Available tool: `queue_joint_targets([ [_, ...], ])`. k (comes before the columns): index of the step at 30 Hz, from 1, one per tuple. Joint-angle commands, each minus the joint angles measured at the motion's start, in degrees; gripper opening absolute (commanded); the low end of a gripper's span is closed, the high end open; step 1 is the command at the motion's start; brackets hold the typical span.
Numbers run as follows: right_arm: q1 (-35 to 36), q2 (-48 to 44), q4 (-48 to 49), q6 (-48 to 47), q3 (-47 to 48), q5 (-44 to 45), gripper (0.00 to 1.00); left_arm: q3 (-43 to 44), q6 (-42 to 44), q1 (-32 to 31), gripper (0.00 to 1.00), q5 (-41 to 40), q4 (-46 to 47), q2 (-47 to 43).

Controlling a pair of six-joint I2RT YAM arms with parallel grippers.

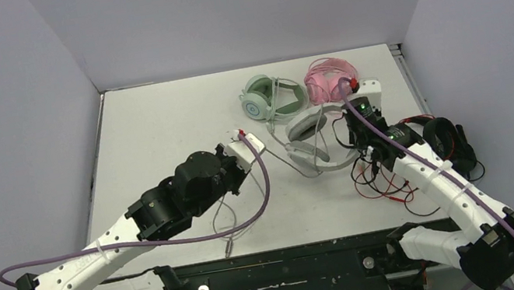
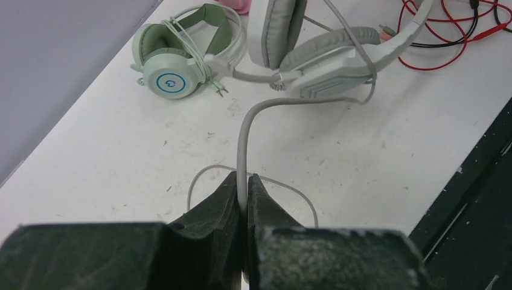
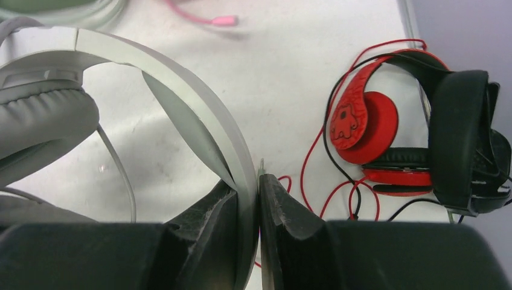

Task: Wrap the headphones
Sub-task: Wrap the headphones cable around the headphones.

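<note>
The pale grey-white headphones hang above mid-table, seen close in the left wrist view. My right gripper is shut on their headband. Their thin grey cable runs from a cup into my left gripper, which is shut on it. The cable's slack loops on the table below that gripper. The mint green headphones lie behind, cable wound round them. The pink headphones sit beside them, with a pink plug on the table.
Red-and-black headphones lie at the right edge, their red and black cables sprawled under my right arm. A black rail runs along the table's near edge. Grey walls close in left, back and right.
</note>
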Motion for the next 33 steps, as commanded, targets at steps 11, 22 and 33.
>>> queue_joint_targets([
  [11,21.99,-0.38,-6.58,-6.76,2.94,-6.69,0.0,5.82,6.07,7.59,0.0,7.47,2.93,4.59],
  [22,26.9,-6.31,-5.27,-10.83,4.42,-21.81,0.0,1.16,-2.03,24.23,0.0,28.46,8.98,5.56],
  [33,29.66,-8.56,-5.63,-14.28,7.6,-31.35,0.0,-6.37,-14.41,33.21,0.0,41.77,22.67,7.78],
])
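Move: The left hand pinches the cable and the right hand the headband of the white headphones. Their middle is some 17 cm right, 9 ahead and 12 below the left hand, and 10 cm left of the right hand. The left gripper's hold on the cable is roughly 28 cm left, 9 back and 10 above the right hand. From the right hand, the green headphones lie about 22 cm ahead and 20 left, the pink pair 23 straight ahead, both 15 lower. Still pinching the headband, the right hand swings the white headphones about 17 cm left and 12 back, towards the left gripper, turning some 55 degrees counter-clockwise; it dips slightly, then rises about 6 cm. The left keeps its pinch on the cable, goes about 7 cm forward, then sinks and tips its fingers down. ##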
